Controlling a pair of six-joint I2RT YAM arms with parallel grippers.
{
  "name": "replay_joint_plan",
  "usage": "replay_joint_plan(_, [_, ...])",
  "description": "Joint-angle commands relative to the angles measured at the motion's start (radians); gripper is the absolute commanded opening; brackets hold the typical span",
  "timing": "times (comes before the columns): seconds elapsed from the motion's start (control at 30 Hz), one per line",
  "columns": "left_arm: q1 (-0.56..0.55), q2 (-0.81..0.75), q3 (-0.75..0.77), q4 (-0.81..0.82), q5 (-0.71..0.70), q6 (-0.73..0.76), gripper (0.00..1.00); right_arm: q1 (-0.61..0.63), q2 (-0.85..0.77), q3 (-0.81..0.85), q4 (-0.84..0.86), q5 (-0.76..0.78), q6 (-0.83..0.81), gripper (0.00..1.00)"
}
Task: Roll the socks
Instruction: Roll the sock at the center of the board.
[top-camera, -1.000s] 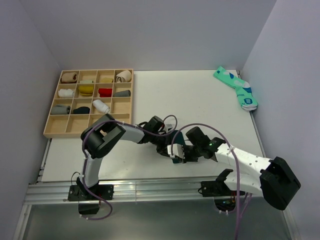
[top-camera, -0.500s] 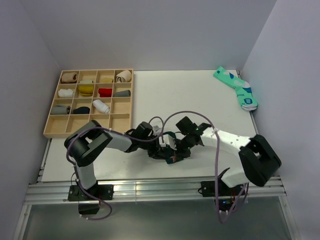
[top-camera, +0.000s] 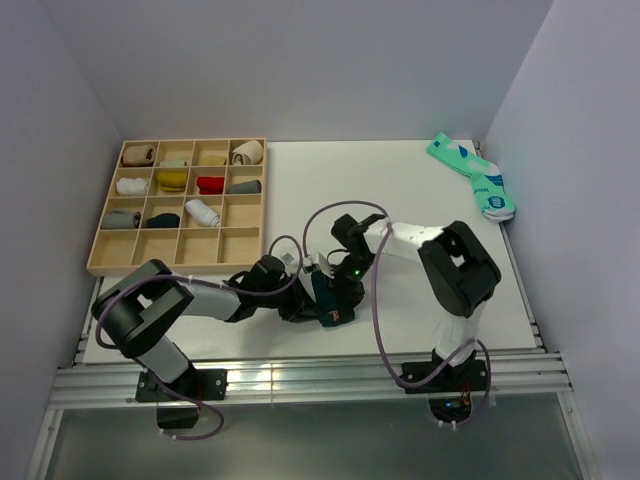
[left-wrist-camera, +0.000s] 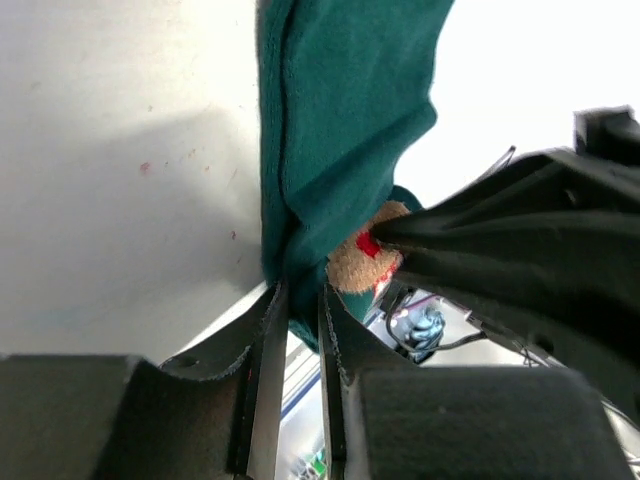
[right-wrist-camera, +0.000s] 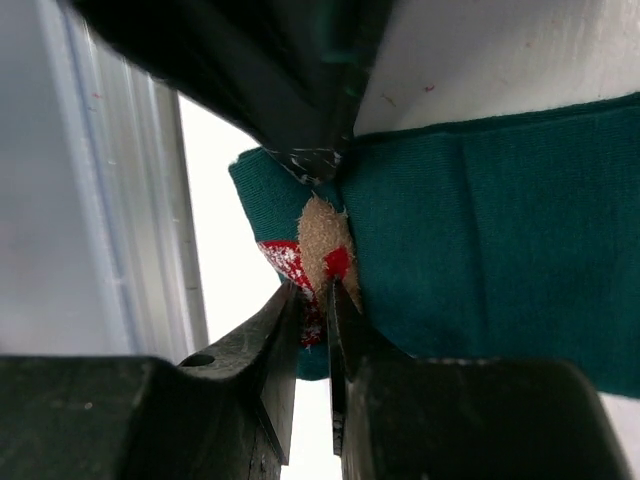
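A dark green sock (top-camera: 325, 292) lies bunched near the table's front edge, between both grippers. My left gripper (top-camera: 305, 297) reaches in low from the left and is slightly open around a fold of it; the left wrist view shows green cloth (left-wrist-camera: 340, 120) between the narrow jaws (left-wrist-camera: 302, 295). My right gripper (top-camera: 342, 295) comes down from the far side. It is shut on the sock's edge at the red-and-white figure (right-wrist-camera: 290, 262), with a tan patch (right-wrist-camera: 322, 235) right at its tips (right-wrist-camera: 314, 290). The two grippers almost touch.
A wooden compartment tray (top-camera: 92, 262) with several rolled socks stands at the back left. A mint-green pair (top-camera: 475, 178) lies at the far right corner. The aluminium rail (top-camera: 300, 375) runs along the table's near edge, just in front of the sock.
Both grippers and the sock have shifted left. The right arm has folded in from the front right to the table's middle. The left gripper has stayed low.
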Motion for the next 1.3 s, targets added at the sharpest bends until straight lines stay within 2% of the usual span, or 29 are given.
replay_joint_plan(0.0, [-0.006,-0.083,-0.027,0.036,-0.089,0.014,0.24,-0.032,0.095,0.082,-0.108,0.001,-0.014,0.11])
replay_joint_plan(0.17, [-0.039,-0.175,-0.064,0.011,-0.200,0.047,0.27,-0.081,0.190,0.165,-0.193,0.002,-0.023,0.11])
replay_joint_plan(0.3, [-0.093,-0.240,-0.058,-0.027,-0.338,0.162,0.32,-0.093,0.235,0.198,-0.216,0.017,-0.007,0.11])
replay_joint_plan(0.33, [-0.116,-0.250,-0.058,-0.017,-0.385,0.184,0.34,-0.093,0.239,0.200,-0.213,0.020,0.004,0.11])
replay_joint_plan(0.47, [-0.139,-0.286,-0.087,0.083,-0.416,0.303,0.36,-0.093,0.261,0.217,-0.208,0.043,0.026,0.11])
replay_joint_plan(0.73, [-0.191,-0.275,-0.095,0.246,-0.415,0.685,0.42,-0.093,0.308,0.246,-0.229,0.049,0.036,0.12])
replay_joint_plan(0.9, [-0.191,-0.215,-0.067,0.304,-0.318,0.739,0.45,-0.093,0.328,0.257,-0.225,0.048,0.046,0.12])
replay_joint_plan(1.27, [-0.193,-0.056,-0.015,0.327,-0.257,0.767,0.47,-0.093,0.332,0.269,-0.240,0.049,0.046,0.12])
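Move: Just to the left hand's right, about 4 cm off and 1 cm ahead at fingertip height, is the started roll of the dark green sock, its left edge almost at the fingertips. The right hand already grips this roll, whose middle lies some 2 cm to its left. From the left hand, the flat part of the sock is about 6 cm ahead and 3 cm right; the sorting tray's middle is roughly 27 cm ahead and 33 cm left. Opening its fingers, the left hand lifts about 6 cm off the sock's left edge, rolls its wrist some 50 degrees, and drops back about 4 cm, ending slightly to the right with the open fingers either side of the roll's left end. The right hand keeps its pinch and turns the roll another 20 degrees or so forward, easing about a centimetre forward and right. ##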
